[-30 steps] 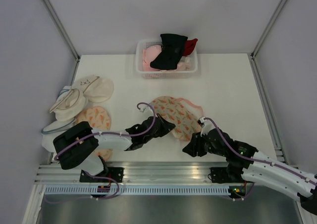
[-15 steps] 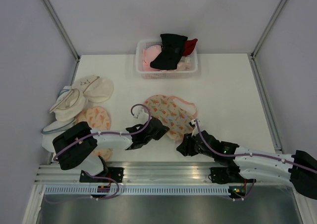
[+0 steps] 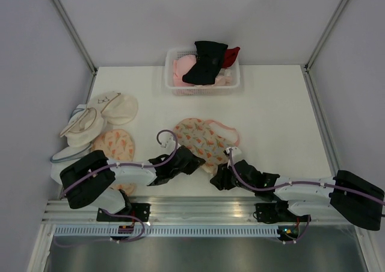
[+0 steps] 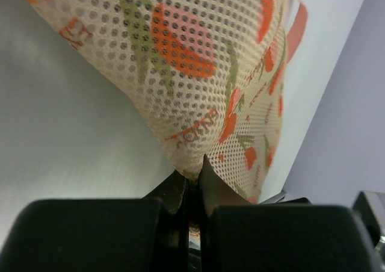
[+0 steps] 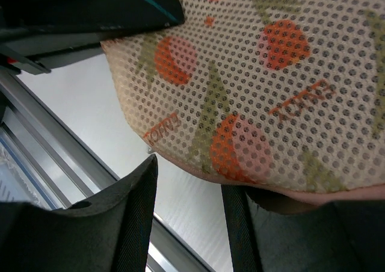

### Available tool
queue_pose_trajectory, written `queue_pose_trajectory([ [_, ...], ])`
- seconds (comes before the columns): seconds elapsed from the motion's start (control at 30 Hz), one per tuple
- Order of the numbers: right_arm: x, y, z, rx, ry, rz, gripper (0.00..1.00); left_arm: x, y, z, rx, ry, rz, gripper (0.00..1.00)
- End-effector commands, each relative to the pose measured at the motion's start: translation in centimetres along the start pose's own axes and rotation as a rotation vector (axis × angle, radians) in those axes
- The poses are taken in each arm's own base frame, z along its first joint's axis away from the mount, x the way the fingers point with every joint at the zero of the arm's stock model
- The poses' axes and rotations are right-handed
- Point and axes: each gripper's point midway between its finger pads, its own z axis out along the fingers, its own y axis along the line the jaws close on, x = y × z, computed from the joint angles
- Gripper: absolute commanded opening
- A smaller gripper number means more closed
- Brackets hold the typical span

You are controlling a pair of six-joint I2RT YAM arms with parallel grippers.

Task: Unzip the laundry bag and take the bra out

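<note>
The laundry bag (image 3: 203,138), peach-cream mesh with orange-and-green print and pink edging, lies flat mid-table. My left gripper (image 3: 191,162) is shut on the bag's near-left edge; the left wrist view shows the mesh (image 4: 198,61) pinched between the closed fingers (image 4: 194,174). My right gripper (image 3: 218,178) is open at the bag's near edge. In the right wrist view the bag's pink-edged rim (image 5: 271,73) lies just above the gap between the fingers (image 5: 189,185), with a small metal piece (image 5: 149,150) at the rim. The bra is hidden.
A white basket (image 3: 173,89) at the back holds black, pink and red garments. Plain cream pouches (image 3: 114,106) and a smaller orange printed pouch (image 3: 114,142) lie at the left. The aluminium rail (image 3: 192,209) runs along the near edge, close to both grippers.
The bag has slid left and nearer, held by the left gripper. My right gripper has moved left to the bag's near edge.
</note>
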Motion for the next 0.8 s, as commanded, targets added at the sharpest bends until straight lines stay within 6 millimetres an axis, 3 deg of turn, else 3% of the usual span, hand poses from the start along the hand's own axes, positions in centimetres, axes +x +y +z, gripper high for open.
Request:
queue_pose_trajectory([
  [0.0, -2.6, 1.6, 0.4, -0.048, -0.107, -0.026, 0.51, 1.4, 0.1, -0.1, 0.029, 0.070, -0.079, 0.02],
  [0.4, -3.5, 3.1, 1.4, -0.060, -0.127, -0.042, 0.50, 2.4, 0.4, 0.8, 0.020, 0.113, -0.099, 0.02],
  [0.57, -4.4, 3.2, 1.1, -0.040, -0.168, -0.044, 0.44, 2.9, 1.8, 1.3, -0.007, 0.132, -0.114, 0.02],
  [0.67, -4.8, 2.6, 0.7, -0.010, -0.190, -0.043, 0.33, 3.2, 2.0, 1.3, -0.003, 0.145, -0.117, 0.02],
  [0.77, -5.2, 2.0, 0.5, 0.023, -0.215, -0.041, 0.14, 3.5, 2.0, 1.3, -0.002, 0.161, -0.113, 0.02],
])
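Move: The laundry bag's near edge lies almost between the right hand's open fingers, only some 2 cm ahead, 1 cm left and 1 cm above the point where they close. The bag's middle is about 15 cm ahead of that hand and 5 cm left, its pink strap about 19 cm ahead and 4 cm right. The left hand holds the bag's gathered corner; the edge the right hand goes for lies roughly 4 cm back from it, 4 cm right and 2 cm lower. The right fingers close from half open to nearly shut and pinch the laundry bag's near edge beside the left fingertips, the hand easing left, then forward and up, about 2 cm in all. The left hand keeps its shut grip on the bag's corner and sinks about 3 cm, drifting back 1 cm and tipping slightly down. ##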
